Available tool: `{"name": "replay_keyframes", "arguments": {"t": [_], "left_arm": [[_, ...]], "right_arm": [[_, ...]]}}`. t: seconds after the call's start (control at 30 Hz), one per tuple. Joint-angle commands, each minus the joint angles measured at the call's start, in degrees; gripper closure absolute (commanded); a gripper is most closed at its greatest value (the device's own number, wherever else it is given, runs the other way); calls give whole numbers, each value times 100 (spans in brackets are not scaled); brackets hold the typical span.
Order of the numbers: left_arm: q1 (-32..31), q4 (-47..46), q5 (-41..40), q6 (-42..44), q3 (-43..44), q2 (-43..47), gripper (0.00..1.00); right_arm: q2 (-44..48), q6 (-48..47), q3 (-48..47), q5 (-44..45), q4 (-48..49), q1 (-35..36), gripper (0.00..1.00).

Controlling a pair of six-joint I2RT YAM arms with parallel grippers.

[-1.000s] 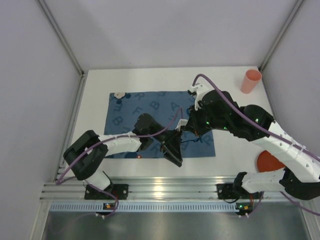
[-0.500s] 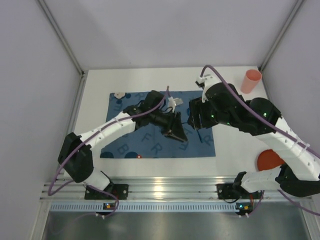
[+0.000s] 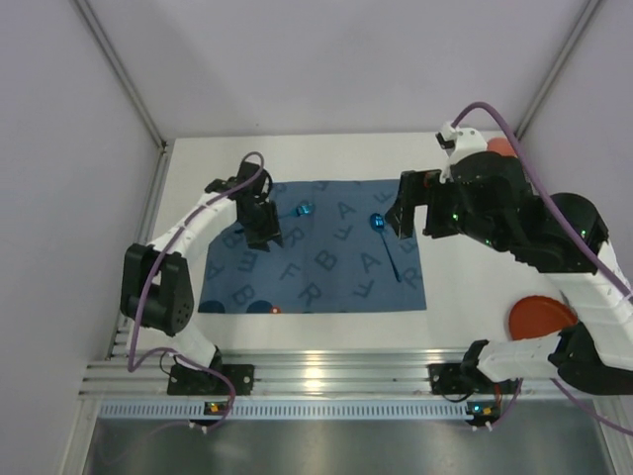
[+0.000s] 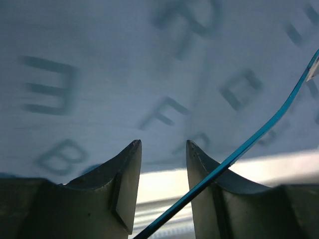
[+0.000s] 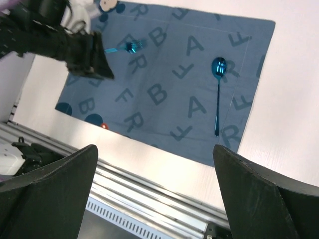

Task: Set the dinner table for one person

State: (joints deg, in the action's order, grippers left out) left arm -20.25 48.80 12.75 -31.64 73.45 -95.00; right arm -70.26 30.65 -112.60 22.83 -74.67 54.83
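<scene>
The white dinner table (image 3: 465,287) carries a dark blue letter-printed placemat (image 3: 316,262). A blue spoon (image 3: 380,224) lies alone on the mat's right side, bowl toward the far edge; the right wrist view also shows the spoon (image 5: 218,67). My right gripper (image 3: 404,213) hangs above it, wide open and empty (image 5: 154,149). My left gripper (image 3: 267,233) is over the mat's far left part. It is shut on the thin handle of a blue fork (image 3: 305,210), which crosses one of its fingers (image 4: 209,179) in the left wrist view. The fork's tines (image 5: 134,46) stick out to the right.
A red plate (image 3: 539,317) sits on the table at the right, partly behind my right arm. An orange cup (image 3: 499,146) at the far right corner is mostly hidden by that arm. An aluminium rail (image 3: 316,371) runs along the near edge. Walls enclose three sides.
My right gripper opened, left the spoon on the mat and drew back to the right. My left arm swung from the mat's near middle to its far left, carrying the fork.
</scene>
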Motion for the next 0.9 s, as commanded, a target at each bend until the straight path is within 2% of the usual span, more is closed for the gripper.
{"name": "replay_keyframes", "arguments": {"t": [0.0,0.13,0.17,0.2,0.23,0.27,0.3,0.6,0.77,0.87], "left_arm": [[530,534,-1932,158,345,271,100],[698,281,-3556,175,223,491,100],[707,132,-3752,176,153,544,92],[707,-9,-3893,158,39,588,81],[707,-411,-3981,236,-232,666,47],[707,-580,-4078,289,-356,676,10],[707,-660,-4096,316,-445,658,2],[698,-802,-4255,290,-1157,-27,2],[698,-863,-4027,333,-982,192,2],[698,-881,-3816,518,-657,-35,2]], "right_arm": [[-58,-42,176,-50,5,-121,1],[-120,-165,308,-243,76,-218,1],[-137,-252,326,-313,85,-305,1],[-189,-305,343,-419,102,-350,1],[-225,-340,352,-463,102,-402,1],[-260,-445,361,-525,102,-481,1],[-330,-490,352,-638,93,-525,1],[-462,-815,458,-956,181,-877,2],[-480,-921,484,-1079,243,-1053,2],[-454,-947,510,-1105,287,-1114,2]]}}
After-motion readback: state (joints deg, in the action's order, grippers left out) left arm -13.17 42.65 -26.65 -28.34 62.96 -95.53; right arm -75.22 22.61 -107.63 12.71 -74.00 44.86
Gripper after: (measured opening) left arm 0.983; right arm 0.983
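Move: My left hand still holds the fork by its handle, about 10 cm above the blue cloth. The fork's place on the cloth's left part lies some 12 cm to the left and 2 cm ahead; the cloth's left edge is roughly 20 cm left, level with the hand. The spoon lies about 25 cm to the right and 2 cm ahead. From my right hand, the fork's place is about 35 cm left, 11 cm ahead and 40 cm below. I sweep my left hand about 16 cm to the left across the cloth, swinging the fingers round to point down and leftward, some 40 degrees. Near the end of the sweep I spread the fingers wide and let go of the fork, then sink about 6 cm over its handle. My empty right hand, kept open, comes down about 5 cm and a little forward. ##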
